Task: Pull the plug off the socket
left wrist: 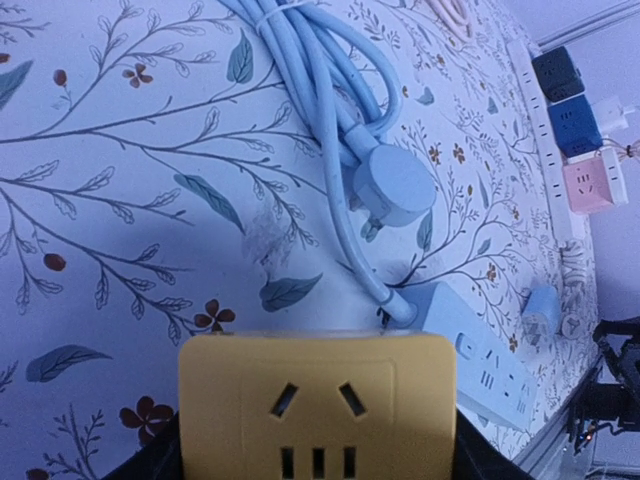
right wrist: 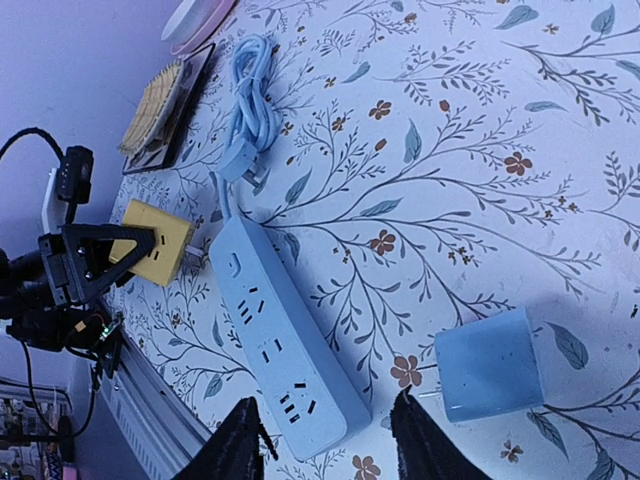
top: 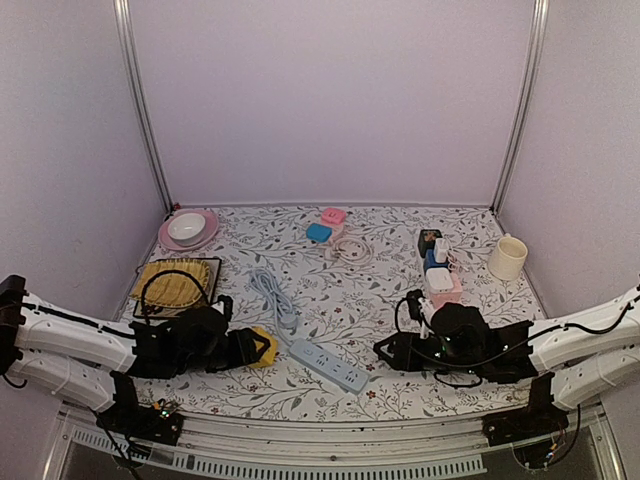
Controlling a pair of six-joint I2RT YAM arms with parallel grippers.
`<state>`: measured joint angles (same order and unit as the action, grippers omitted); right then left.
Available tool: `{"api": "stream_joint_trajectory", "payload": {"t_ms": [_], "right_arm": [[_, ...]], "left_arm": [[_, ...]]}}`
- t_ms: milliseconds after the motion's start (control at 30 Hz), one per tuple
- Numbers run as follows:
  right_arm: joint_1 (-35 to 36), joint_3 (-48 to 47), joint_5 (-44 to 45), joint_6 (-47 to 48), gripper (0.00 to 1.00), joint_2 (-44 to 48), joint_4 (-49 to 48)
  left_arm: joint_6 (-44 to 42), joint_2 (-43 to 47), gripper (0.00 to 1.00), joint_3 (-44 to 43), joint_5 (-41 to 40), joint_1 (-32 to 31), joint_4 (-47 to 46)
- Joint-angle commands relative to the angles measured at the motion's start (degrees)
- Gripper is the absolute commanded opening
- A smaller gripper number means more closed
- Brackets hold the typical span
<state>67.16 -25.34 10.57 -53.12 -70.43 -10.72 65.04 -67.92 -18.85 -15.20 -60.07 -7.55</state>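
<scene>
My left gripper [top: 245,348] is shut on a yellow cube adapter [top: 264,346], whose socket face fills the bottom of the left wrist view [left wrist: 318,400]. It is held off the light blue power strip [top: 328,365], just beside the strip's cord end [right wrist: 285,335]. All the strip's sockets show empty. A blue cube plug [right wrist: 490,363] lies on the cloth with its prongs showing, to the right of the strip. My right gripper [right wrist: 330,440] is open and empty over the strip's far end, between strip and blue cube.
The strip's coiled blue cord [top: 272,292] and round plug [left wrist: 395,185] lie behind it. A white strip with black, blue and pink adapters [top: 437,265], a cream mug [top: 507,257], a pink plate with bowl [top: 187,230] and a woven mat [top: 175,283] stand farther back.
</scene>
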Motion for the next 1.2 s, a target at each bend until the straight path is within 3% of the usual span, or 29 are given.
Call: {"api": "stream_joint_trajectory", "payload": {"t_ms": [0,167,400,500,933,1167], "right_arm": [[0.0,2.3,3.5,-0.1,0.50,4.4,1.2],[0.0,3.6,4.8,-0.3,0.62,7.9,2.3],[0.0,4.1,6.0,-0.3,0.87,9.6,3.6],[0.0,4.0,6.2,-0.4,0.94,9.4,4.2],[0.0,3.5,6.3,-0.8,0.99,8.4,4.8],[0.0,3.3,6.2,-0.8,1.00,8.1,5.0]], "left_arm": [[1.2,-1.0,0.13,0.4,-0.8,0.9,1.5],[1.0,-2.5,0.24,-0.1,-2.0,1.0,3.0],[3.3,-1.0,0.66,-1.4,-7.1,0.9,10.0],[4.6,0.9,0.77,-1.3,-9.0,1.0,12.9],[8.6,8.9,0.81,-2.4,-17.8,0.9,27.0],[8.1,10.1,0.91,-4.3,-19.9,0.7,30.6]]}}
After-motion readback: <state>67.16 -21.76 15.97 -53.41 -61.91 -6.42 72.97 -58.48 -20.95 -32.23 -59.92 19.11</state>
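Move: The left hand still has the yellow plug between its fingers, close over the table. Bare tabletop lies some 7 cm to its left. The socket strip's middle is about 13 cm right and 4 cm back, the coiled cable about 12 cm ahead and 1 cm right, the basket tray roughly 15 cm ahead and 19 cm left. From the right hand, the loose blue plug lies about 4 cm ahead, 2 cm right and 5 cm below; the strip's middle is some 9 cm left and 2 cm back. The left fingers loosen their grip on the yellow plug, opening wider from about midway, while the hand swings some 9 cm left, away from the socket strip, turning counter-clockwise and rolling roughly 15 degrees with its left side rising. The empty right hand spreads its fingers fully and eases about 3 cm right and slightly up, then settles a little near the blue plug. ##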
